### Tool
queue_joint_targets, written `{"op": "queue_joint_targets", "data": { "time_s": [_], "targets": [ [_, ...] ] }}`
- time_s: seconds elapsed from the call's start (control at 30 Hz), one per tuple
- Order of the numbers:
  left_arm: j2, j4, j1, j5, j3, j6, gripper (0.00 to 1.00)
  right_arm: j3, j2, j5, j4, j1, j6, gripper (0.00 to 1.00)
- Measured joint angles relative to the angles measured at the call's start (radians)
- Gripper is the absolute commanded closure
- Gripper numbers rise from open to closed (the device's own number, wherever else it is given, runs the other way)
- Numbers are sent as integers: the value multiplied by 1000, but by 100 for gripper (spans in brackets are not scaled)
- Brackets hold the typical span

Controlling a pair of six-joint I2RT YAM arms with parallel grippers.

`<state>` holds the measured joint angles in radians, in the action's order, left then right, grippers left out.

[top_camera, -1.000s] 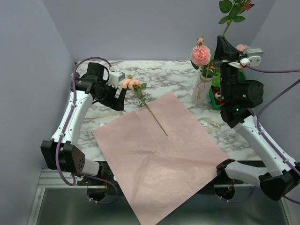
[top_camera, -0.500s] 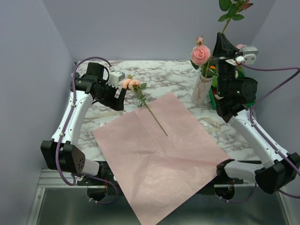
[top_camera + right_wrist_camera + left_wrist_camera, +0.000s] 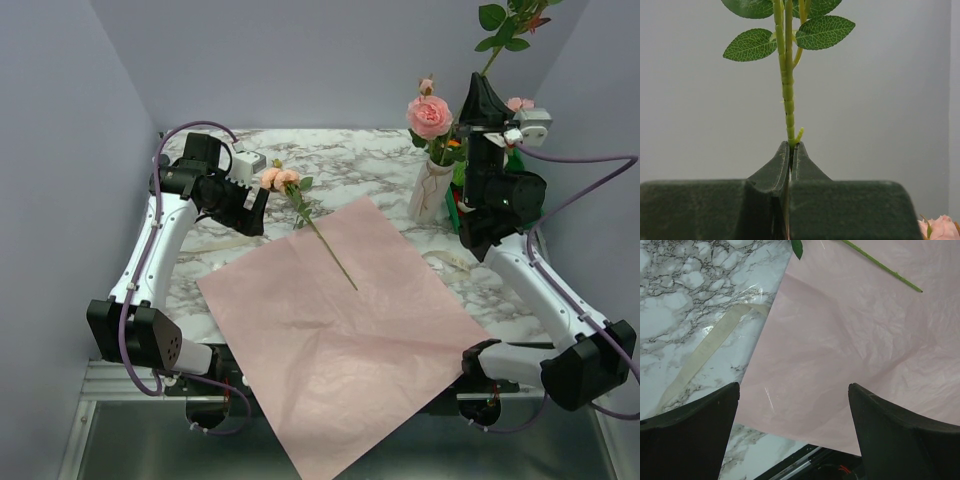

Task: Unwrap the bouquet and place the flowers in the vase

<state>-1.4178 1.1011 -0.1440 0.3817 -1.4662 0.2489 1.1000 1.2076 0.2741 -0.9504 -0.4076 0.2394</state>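
Observation:
The bouquet lies undone: its pink paper sheet (image 3: 340,310) is spread flat on the marble table. A peach rose (image 3: 280,178) rests at the sheet's far corner, its stem (image 3: 880,267) lying across the paper. The marbled vase (image 3: 432,192) stands at the back right and holds a pink rose (image 3: 428,116). My right gripper (image 3: 482,88) points upward beside the vase, shut on a leafy green flower stem (image 3: 788,90) that rises out of frame. My left gripper (image 3: 258,205) hovers open next to the peach rose, with nothing between its fingers (image 3: 700,430).
A cream ribbon (image 3: 705,352) lies on the marble left of the paper. A green tray (image 3: 458,212) sits to the right of the vase, mostly hidden by the right arm. Lilac walls close in on three sides. The paper overhangs the near table edge.
The right arm has drawn in a little toward the vase, keeping the held stem upright and slightly lower. The left arm, paper and peach rose have not moved.

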Motion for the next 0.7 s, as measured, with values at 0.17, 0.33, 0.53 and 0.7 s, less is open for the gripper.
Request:
{"op": "queue_joint_targets", "data": {
  "time_s": [0.17,0.33,0.53,0.7],
  "targets": [
    [0,0,0,1,0,13,1,-24,28,0,-35,25,-3,99],
    [0,0,1,1,2,21,1,-62,48,1,-47,34,-8,99],
    [3,0,1,1,11,26,1,-111,49,19,-47,37,-22,99],
    [4,1,1,1,23,29,1,-141,49,59,-19,37,-44,83]
  ]
}}
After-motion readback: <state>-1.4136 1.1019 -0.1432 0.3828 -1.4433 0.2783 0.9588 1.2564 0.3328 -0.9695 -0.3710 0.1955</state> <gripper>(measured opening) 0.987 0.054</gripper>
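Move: The vase the flower is meant for stands about 4 cm farther out than the right hand and level with it sideways, its middle roughly 41 cm below. Its big pink rose is about 4 cm ahead, 5 cm to the left and 15 cm below; the green vegetable crate is some 15 cm ahead, 19 cm to the right and 50 cm down. From the idle left hand, the vase lies about 10 cm ahead, 41 cm right and 9 cm below. Down and somewhat forward goes the right hand, still pinching the upright flower's stem, sinking about 8 cm and reaching some 4 cm out towards the vase to bring the stem down to it. The upward-slanting fingers tip about 10 degrees nearer level and stay shut on the stem. ##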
